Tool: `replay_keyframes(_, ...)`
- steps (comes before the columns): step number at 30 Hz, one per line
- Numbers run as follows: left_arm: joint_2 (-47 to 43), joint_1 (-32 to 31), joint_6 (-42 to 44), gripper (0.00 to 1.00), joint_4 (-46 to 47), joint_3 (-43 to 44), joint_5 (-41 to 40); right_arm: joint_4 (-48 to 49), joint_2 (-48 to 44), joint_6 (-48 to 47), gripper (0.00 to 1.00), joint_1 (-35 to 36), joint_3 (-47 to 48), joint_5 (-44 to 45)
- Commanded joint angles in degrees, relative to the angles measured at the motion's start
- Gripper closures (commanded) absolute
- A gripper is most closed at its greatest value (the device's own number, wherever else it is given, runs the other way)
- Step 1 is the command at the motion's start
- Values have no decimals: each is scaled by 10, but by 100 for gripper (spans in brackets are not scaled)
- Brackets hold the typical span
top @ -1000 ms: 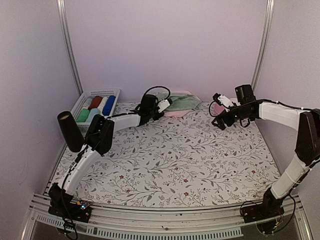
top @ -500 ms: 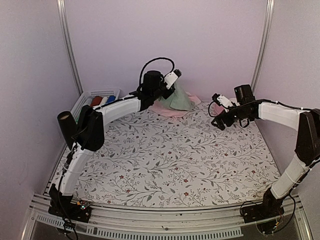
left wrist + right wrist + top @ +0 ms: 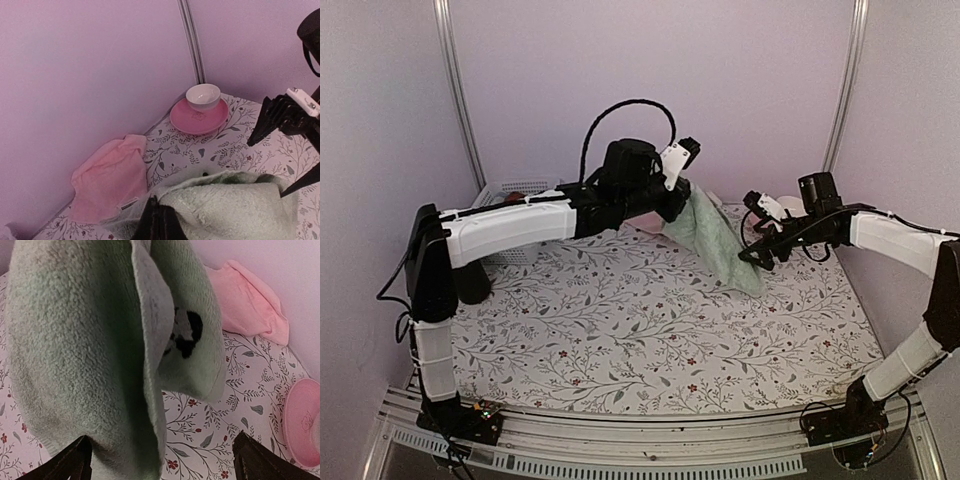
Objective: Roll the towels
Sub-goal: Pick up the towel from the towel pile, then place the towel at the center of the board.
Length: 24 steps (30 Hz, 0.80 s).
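The pale mint green towel [image 3: 720, 245] hangs in the air, slanting down to the right until its low corner reaches the table. My left gripper [image 3: 684, 198] is shut on its top edge; in the left wrist view the closed fingertips [image 3: 159, 215] pinch the green towel [image 3: 235, 210]. My right gripper [image 3: 750, 258] stands open beside the towel's lower end. From the right wrist the green towel [image 3: 75, 365] droops between the wide-spread fingers of the right gripper [image 3: 165, 465]. The pink towel [image 3: 107, 177] lies crumpled at the back wall.
A pink saucer [image 3: 186, 120] holding a white cup [image 3: 203, 96] sits in the back right corner, close to the right gripper. A white basket [image 3: 510, 190] of rolled cloths stands at the back left, partly behind the left arm. Walls close off the back and both sides.
My left arm has lifted the green towel off the pink one and swung it up and to the right. The towel now stretches down to the right gripper, which has shifted slightly.
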Motion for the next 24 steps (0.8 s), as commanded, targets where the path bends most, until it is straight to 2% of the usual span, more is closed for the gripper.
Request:
replay_keyframes(1,-43,4,-139,100,-26,-93,14,-19,-61,-70,1,7,-33,-126)
replay_keyframes(7,-85,-5,-215,100,-19,-206,15,-16,-114,-96,1,30,-52,-176)
replay_keyframes(12,-113,-17,-264,100,23,-293,15,-6,-68,-104,1,106,-61,-87)
replay_keyframes(15,-125,-17,-286,100,33,-330,20,-6,-28,-98,1,136,-51,-64)
replay_keyframes(16,-127,-18,-290,96,32,-337,24,-4,-21,-96,1,145,-50,-59)
replay_keyframes(19,-142,-18,-294,68,31,-363,42,11,11,-80,1,172,-42,-11)
replay_keyframes(24,-202,-18,-302,36,44,-440,9,-7,60,-49,1,172,-15,51)
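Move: Hanging from the left hand's shut fingers, the green towel is bound for open table about 11 cm back of that hand, 1 cm to its right and 28 cm below. The pink towel lies 26 cm ahead of this hand, straight out, and the plate with the bowl 19 cm ahead and 26 cm right, both about as low. From the open right hand, the hanging towel's middle is some 8 cm left, 3 cm ahead and slightly lower. Swinging the green towel down onto the open table, the left hand sinks about 17 cm while drawing back and left, tips some 30 degrees downward, then opens halfway and lets go. The right hand, fingers still wide, backs off with a slight rise, then goes left and down towards the towel's right part, turning about 25 degrees counter-clockwise. ##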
